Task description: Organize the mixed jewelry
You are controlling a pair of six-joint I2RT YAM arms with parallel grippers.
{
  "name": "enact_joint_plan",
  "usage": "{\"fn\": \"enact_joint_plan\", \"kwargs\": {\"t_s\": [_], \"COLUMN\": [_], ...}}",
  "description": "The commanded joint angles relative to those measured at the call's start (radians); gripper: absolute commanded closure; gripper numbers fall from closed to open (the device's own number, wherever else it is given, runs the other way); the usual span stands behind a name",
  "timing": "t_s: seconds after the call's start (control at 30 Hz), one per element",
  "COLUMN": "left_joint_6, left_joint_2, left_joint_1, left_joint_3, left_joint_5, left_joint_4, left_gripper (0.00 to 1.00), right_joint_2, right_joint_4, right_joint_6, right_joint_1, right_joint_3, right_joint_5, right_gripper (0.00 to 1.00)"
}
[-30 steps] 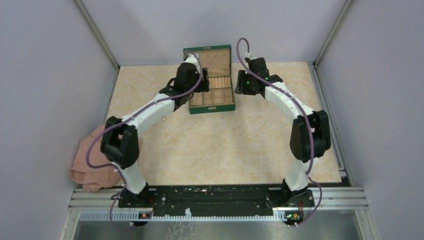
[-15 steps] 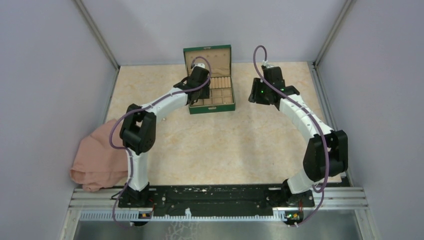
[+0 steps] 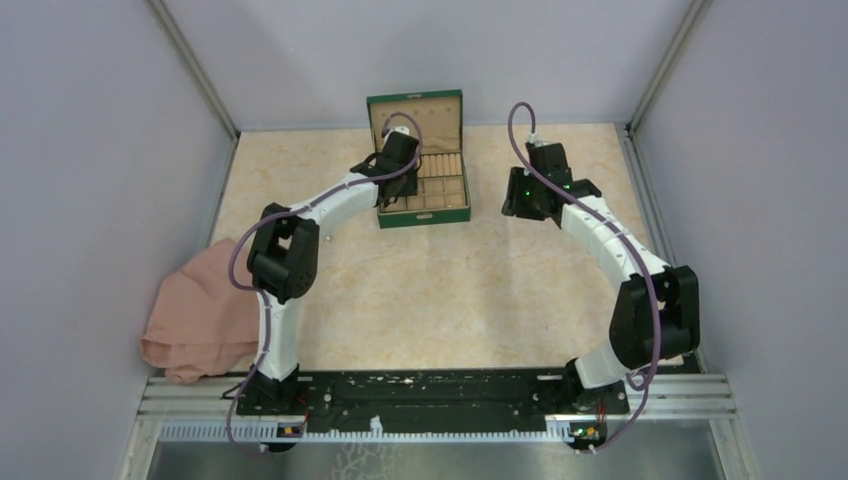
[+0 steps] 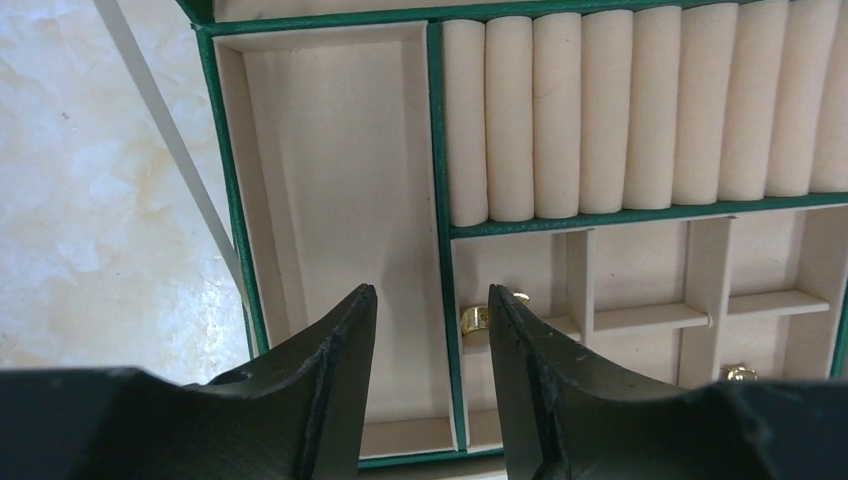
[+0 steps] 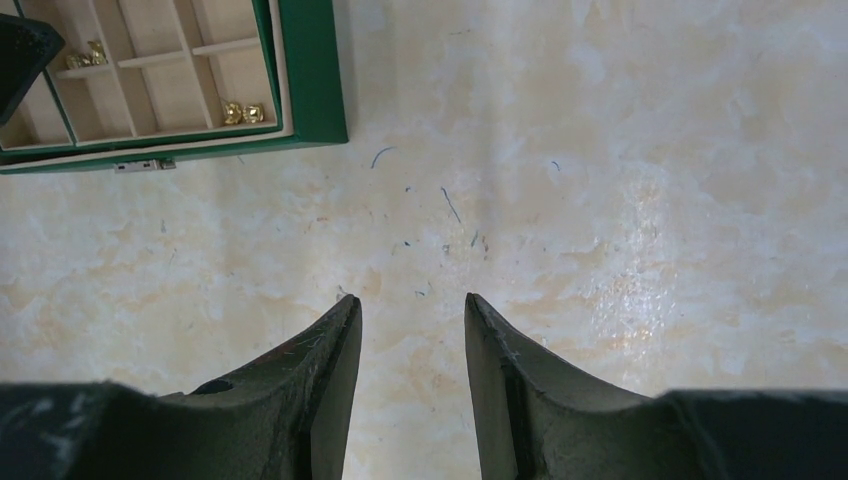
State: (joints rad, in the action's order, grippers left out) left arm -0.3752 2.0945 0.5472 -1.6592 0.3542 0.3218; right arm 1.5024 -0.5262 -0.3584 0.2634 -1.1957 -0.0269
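Observation:
The green box (image 3: 440, 216) stands open at the back of the table, its lid upright. My left gripper (image 4: 432, 290) hovers open over its front left part, straddling the green divider between the long bare compartment (image 4: 330, 180) and the small cells; nothing is between its fingers. A gold ring (image 4: 474, 320) of the mixed jewelry lies in the nearest small cell, just beside the right finger. Another gold piece (image 4: 740, 373) shows further right. My right gripper (image 5: 412, 300) is open and empty above bare table, right of the box's corner (image 5: 310, 70). Two gold pieces (image 5: 243, 113) sit in the corner cell.
A row of beige ring rolls (image 4: 640, 110) fills the box's back right section. A crumpled pink cloth (image 3: 195, 320) lies at the table's left edge. Grey walls close in the table on three sides. Thin blue threads (image 5: 450, 205) are scattered on the marble top.
The left arm has reached down, keeping the gripper over the box. The right gripper has drawn away from the box's right side to the table beside it.

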Motion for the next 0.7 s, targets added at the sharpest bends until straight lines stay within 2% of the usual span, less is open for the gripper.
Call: {"fn": "enact_joint_plan", "kwargs": {"t_s": [0.0, 0.27, 0.5, 0.67], "left_joint_6": [-0.017, -0.034, -0.031, -0.030], "left_joint_2": [0.028, 0.040, 0.048, 0.062], "left_joint_1": [-0.003, -0.003, -0.003, -0.003], "left_joint_3": [-0.053, -0.057, -0.060, -0.075], "left_joint_5": [0.002, -0.006, 0.001, 0.008], "left_joint_4": [0.002, 0.000, 0.002, 0.014], "left_gripper": [0.49, 0.64, 0.72, 0.73], "right_joint_2": [-0.064, -0.076, -0.075, -0.070], "right_joint_4": [0.015, 0.013, 0.016, 0.013], "right_joint_6": [0.021, 0.031, 0.036, 0.040], "right_joint_1": [-0.015, -0.033, -0.045, -0.050], "right_joint_3": [0.016, 0.043, 0.046, 0.050], "right_joint_5": [0.012, 0.006, -0.005, -0.012], "right_gripper": [0.58, 0.58, 0.58, 0.58]}}
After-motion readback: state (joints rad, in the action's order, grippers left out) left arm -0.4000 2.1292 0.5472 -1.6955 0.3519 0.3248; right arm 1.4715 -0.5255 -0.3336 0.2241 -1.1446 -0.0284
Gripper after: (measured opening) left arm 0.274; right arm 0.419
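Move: The tray's green divider, between the long compartment and the small ones, runs under the left hand, its middle about 1 cm to the right, 2 cm ahead and 2 cm below. The gold ring lies roughly 2 cm right, level fore and aft and 3 cm below; the ring rolls are some 7 cm right and 6 cm ahead, about 2 cm below. From the right hand the divider lies about 19 cm left, 10 cm ahead and 7 cm below. Left fingers close by about half astride the green divider, hand nearly still; right hand drifts 2 cm right. ##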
